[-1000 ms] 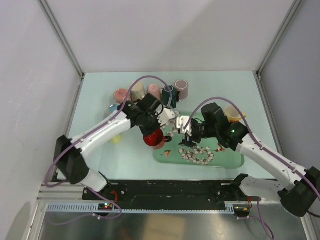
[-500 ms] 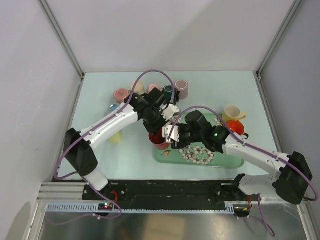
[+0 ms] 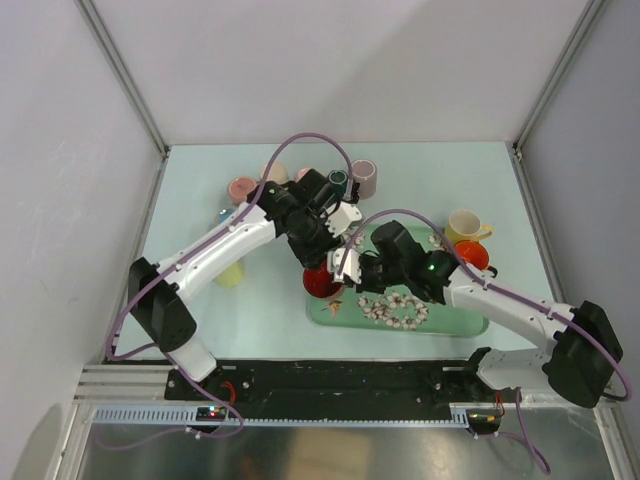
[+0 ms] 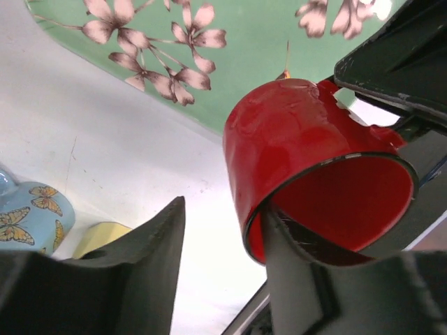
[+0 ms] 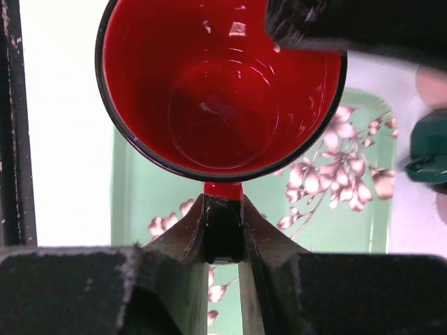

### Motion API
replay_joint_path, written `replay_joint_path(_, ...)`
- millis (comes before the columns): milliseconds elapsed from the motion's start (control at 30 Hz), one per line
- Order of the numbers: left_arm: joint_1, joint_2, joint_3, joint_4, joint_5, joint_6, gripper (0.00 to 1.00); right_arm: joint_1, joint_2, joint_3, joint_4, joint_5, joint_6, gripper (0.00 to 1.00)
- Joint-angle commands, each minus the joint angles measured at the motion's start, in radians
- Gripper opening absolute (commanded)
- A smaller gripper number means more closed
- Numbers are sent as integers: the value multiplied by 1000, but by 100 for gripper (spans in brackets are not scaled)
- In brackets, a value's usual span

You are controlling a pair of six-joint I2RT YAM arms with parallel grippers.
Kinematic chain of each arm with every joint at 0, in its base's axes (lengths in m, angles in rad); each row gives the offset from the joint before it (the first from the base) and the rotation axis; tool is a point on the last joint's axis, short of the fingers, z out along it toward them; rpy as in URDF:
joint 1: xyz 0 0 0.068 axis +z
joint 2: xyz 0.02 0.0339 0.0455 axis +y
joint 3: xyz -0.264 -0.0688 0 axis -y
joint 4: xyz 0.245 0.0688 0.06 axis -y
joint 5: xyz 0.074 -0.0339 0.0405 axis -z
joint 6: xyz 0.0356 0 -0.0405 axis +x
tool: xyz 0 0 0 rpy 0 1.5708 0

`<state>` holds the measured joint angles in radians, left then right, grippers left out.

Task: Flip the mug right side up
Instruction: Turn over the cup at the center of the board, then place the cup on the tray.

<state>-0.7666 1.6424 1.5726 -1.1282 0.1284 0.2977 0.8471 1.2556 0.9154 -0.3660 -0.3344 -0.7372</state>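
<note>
The red mug hangs at the left end of the green flowered tray, its mouth facing up toward the top camera. My right gripper is shut on the mug's handle; the red inside fills the right wrist view. My left gripper is open. One of its fingers reaches inside the mug's rim, and the other stands apart outside the wall. In the left wrist view the mug tilts over the tray's edge.
Several mugs stand at the back: pink, dark green and mauve. A yellow mug and an orange one sit to the right. A yellow cup and a blue butterfly cup lie left.
My right gripper has moved down and shut on the mug's handle. My left gripper has let go of the rim and opened. The mug's mouth has turned upward.
</note>
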Motion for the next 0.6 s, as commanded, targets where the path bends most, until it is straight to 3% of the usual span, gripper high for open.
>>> replay_joint_path(0, 21, -52, 51, -10, 49, -23, 57, -47, -66, -22, -5, -57, 1, 0)
replay_joint_path(67, 40, -77, 50, -15, 86, -42, 66, -81, -104, -55, -34, -69, -1, 0)
replay_joint_path(167, 82, -104, 45, -18, 145, -65, 73, -149, -162, -108, -111, -106, -18, 0)
replay_joint_path(567, 129, -99, 40, -20, 152, -63, 76, -622, -423, -240, -541, -293, -345, 0)
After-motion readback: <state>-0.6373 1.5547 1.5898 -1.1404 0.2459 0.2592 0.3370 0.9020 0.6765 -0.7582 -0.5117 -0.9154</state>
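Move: My right hand holds the red mug by its handle, mouth up, over the tray's left edge. The tray's middle is about 13 cm to its right, 4 cm ahead and 14 cm below; the orange mug stands some 30 cm right and 7 cm ahead, the cream mug about 8 cm beyond that one. From my left hand the red mug is roughly 3 cm back, 4 cm right and slightly lower; the yellow mug lies about 21 cm left, 3 cm ahead. I carry the red mug with my right hand about 16 cm to my right across the tray, sinking some 5 cm and turning about 15 degrees clockwise, my fingers keeping their pinch on the handle. My left hand spreads its already parting fingers wider, comes free of the rim and rises about 3.5 cm, easing a little to the left. ##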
